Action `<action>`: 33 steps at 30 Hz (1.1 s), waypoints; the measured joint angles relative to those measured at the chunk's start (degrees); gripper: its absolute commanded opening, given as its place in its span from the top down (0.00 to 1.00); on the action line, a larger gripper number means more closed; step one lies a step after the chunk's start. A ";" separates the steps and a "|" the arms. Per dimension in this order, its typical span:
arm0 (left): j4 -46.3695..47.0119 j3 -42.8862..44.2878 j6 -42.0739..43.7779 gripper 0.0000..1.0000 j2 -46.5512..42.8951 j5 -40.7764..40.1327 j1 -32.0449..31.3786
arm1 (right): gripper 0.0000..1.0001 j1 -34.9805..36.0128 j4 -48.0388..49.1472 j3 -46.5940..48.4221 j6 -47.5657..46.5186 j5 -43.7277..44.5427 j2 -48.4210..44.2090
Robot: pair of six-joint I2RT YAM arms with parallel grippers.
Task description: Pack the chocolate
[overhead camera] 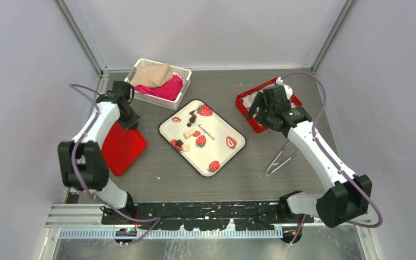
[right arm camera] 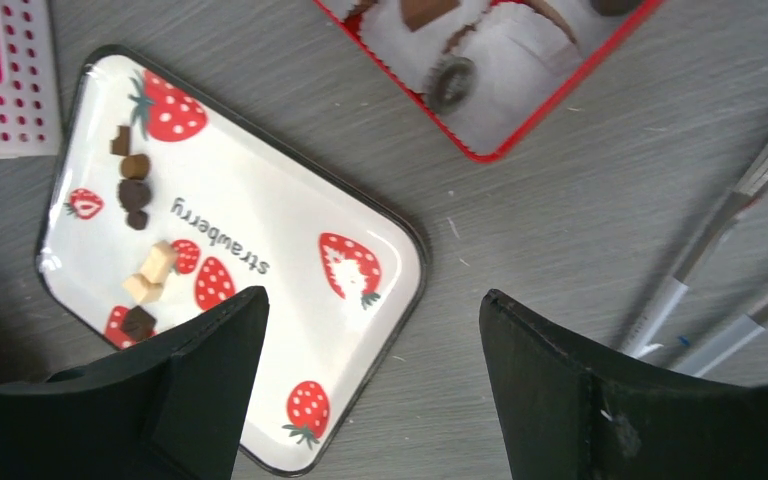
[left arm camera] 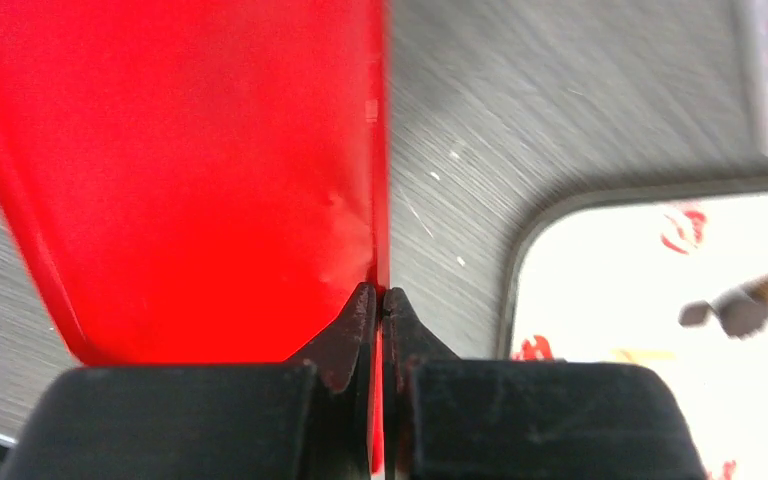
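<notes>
Several small dark chocolate [overhead camera: 192, 117] lumps lie on the white strawberry-print tray [overhead camera: 222, 132], with a few pale cubes [right arm camera: 155, 270] among them; in the right wrist view the chocolate [right arm camera: 134, 190] sits at the tray's left end. My left gripper [overhead camera: 130, 120] is shut on the right edge of the flat red lid [overhead camera: 122, 146]. The left wrist view shows that gripper [left arm camera: 380, 295] pinching the thin rim of the lid [left arm camera: 180, 180]. My right gripper [overhead camera: 259, 108] hangs open and empty by the red box [overhead camera: 252, 123]. Its jaws [right arm camera: 372, 295] stand wide.
The red box [right arm camera: 520, 135] has a white paper lining and holds a few brown pieces. Metal tongs [overhead camera: 281, 157] lie on the table right of the tray. A white basket [overhead camera: 157, 100] with beige and pink cloth stands at the back.
</notes>
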 measured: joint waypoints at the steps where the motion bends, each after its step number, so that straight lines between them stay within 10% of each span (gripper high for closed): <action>1: -0.15 0.00 0.90 1.00 -2.84 0.92 0.00 | 0.17 0.00 0.24 0.66 0.00 -0.70 0.57; 19: -4.66 2.71 13.77 1.00 -25.66 25.64 0.00 | 0.17 2.47 7.67 17.64 3.06 -28.15 18.60; 33: 10.32 3.02 4.17 1.00 -28.41 48.17 0.00 | 0.15 6.82 9.31 31.54 6.51 -36.63 29.73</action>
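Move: Pinched by one edge in the shut left fingers, the red lid has its middle some 7 cm back, 4 cm left and 3 cm below them. The red box it belongs on stands about 9 cm ahead and 45 cm right of that hand, 7 cm lower; the strawberry tray is 23 cm right, 3 cm back, and the white basket 15 cm ahead, 8 cm right. From the open right hand the lid lies about 42 cm left, 5 cm back, 14 cm lower; the tray 16 cm left, level with it. Swinging the lid up between the arms, the left hand keeps its pinch and rises about 23 cm while going some 13 cm right, its fingers turning from downward to point forward and right. The right hand, still open, sweeps about 20 cm left towards the lid over the tray, also forward and up about 7 cm, its wrist rolling and turning counter-clockwise some 30 degrees each. ##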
